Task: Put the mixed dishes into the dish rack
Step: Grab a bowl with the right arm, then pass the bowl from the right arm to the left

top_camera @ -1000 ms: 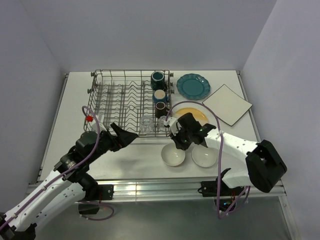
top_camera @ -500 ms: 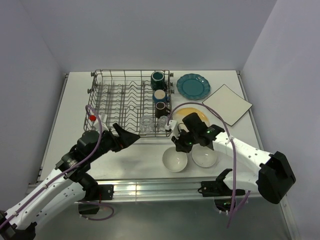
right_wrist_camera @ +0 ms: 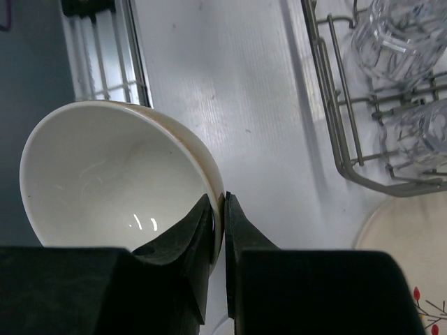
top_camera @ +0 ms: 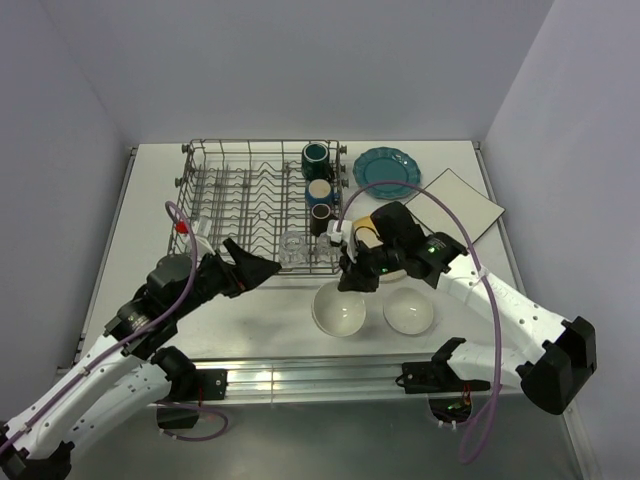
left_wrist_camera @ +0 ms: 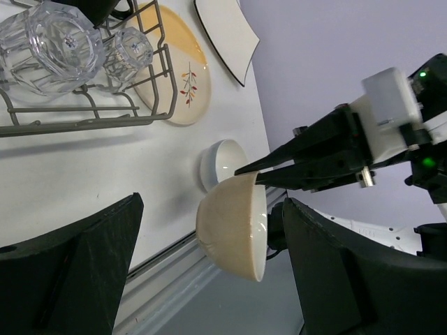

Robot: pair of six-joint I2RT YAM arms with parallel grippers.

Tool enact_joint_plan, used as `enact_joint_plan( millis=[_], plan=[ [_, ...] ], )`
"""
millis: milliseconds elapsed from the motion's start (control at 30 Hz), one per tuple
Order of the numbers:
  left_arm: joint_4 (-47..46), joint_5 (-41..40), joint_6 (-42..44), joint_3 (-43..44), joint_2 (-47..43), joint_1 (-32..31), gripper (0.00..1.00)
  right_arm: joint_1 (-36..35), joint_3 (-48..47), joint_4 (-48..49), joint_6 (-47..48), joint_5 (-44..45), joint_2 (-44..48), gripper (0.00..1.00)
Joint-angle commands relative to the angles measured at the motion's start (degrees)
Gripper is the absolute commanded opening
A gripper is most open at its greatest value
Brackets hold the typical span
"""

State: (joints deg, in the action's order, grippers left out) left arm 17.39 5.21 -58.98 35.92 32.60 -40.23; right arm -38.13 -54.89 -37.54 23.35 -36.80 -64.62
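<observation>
My right gripper [top_camera: 349, 281] [right_wrist_camera: 218, 204] is shut on the rim of a white bowl [top_camera: 339, 310] [right_wrist_camera: 98, 167] [left_wrist_camera: 234, 227], one finger inside and one outside, and holds it tilted above the table. A second white bowl [top_camera: 408, 312] [left_wrist_camera: 222, 159] rests on the table beside it. My left gripper [top_camera: 264, 268] [left_wrist_camera: 213, 204] stands open and holds nothing, at the front edge of the dish rack [top_camera: 245, 190]. The rack holds three mugs [top_camera: 319, 190] and two clear glasses [top_camera: 292, 245] [left_wrist_camera: 52, 38]. The teal plate [top_camera: 385, 170], white square plate [top_camera: 470, 200] and yellow plate [left_wrist_camera: 178, 70] lie to the rack's right.
The rack's wire corner [right_wrist_camera: 342, 139] with a glass [right_wrist_camera: 394, 35] lies just beyond the held bowl. My right arm crosses over the yellow plate [top_camera: 366, 224]. The table's front rail [top_camera: 320, 378] runs just below the bowls.
The right gripper has raised the bowl off the table and drawn back slightly toward the rack's corner. The left arm has shifted a little toward the rack, still open.
</observation>
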Motion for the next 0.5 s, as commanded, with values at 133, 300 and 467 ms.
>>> enact_joint_plan(
  millis=[133, 300, 467],
  plan=[
    [-1.74, 0.94, 1.76, 6.52, 1.76, -0.29, 0.89, -0.02, -10.14, 3.17, -9.72, -6.36, -1.38, 0.0],
    [-0.78, -0.02, 3.25, 8.37, 2.03, -0.29, 0.92, 1.74, -15.14, 2.47, -11.14, -8.02, -5.25, 0.0],
    [2.03, -1.17, 7.47, 11.88, 3.34, -0.29, 0.92, 4.2, -17.61, 1.77, -12.1, -10.13, -8.94, 0.0]
  ],
)
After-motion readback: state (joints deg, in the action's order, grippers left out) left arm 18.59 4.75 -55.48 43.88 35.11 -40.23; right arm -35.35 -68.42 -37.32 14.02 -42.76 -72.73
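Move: My right hand already holds the bowl by its rim, the bowl's middle some 5 cm back, 2 cm left and 3 cm below the pinch. My open left gripper waits about 16 cm to this hand's left, 1 cm ahead and 6 cm higher. From the right hand, the small glass stands roughly 9 cm ahead, 3 cm left, the second bowl 17 cm right, 7 cm back, both well below. From my left hand, the held bowl is about 14 cm right, 5 cm back, 8 cm lower. With the rim still pinched, I carry the bowl up about 6 cm on my right hand while easing it left and then forward, some 3 cm each, towards my left gripper, and tip the right fingers up about 10 degrees. My left hand, wide open and touching nothing, rises nearly 5 cm almost straight up. ##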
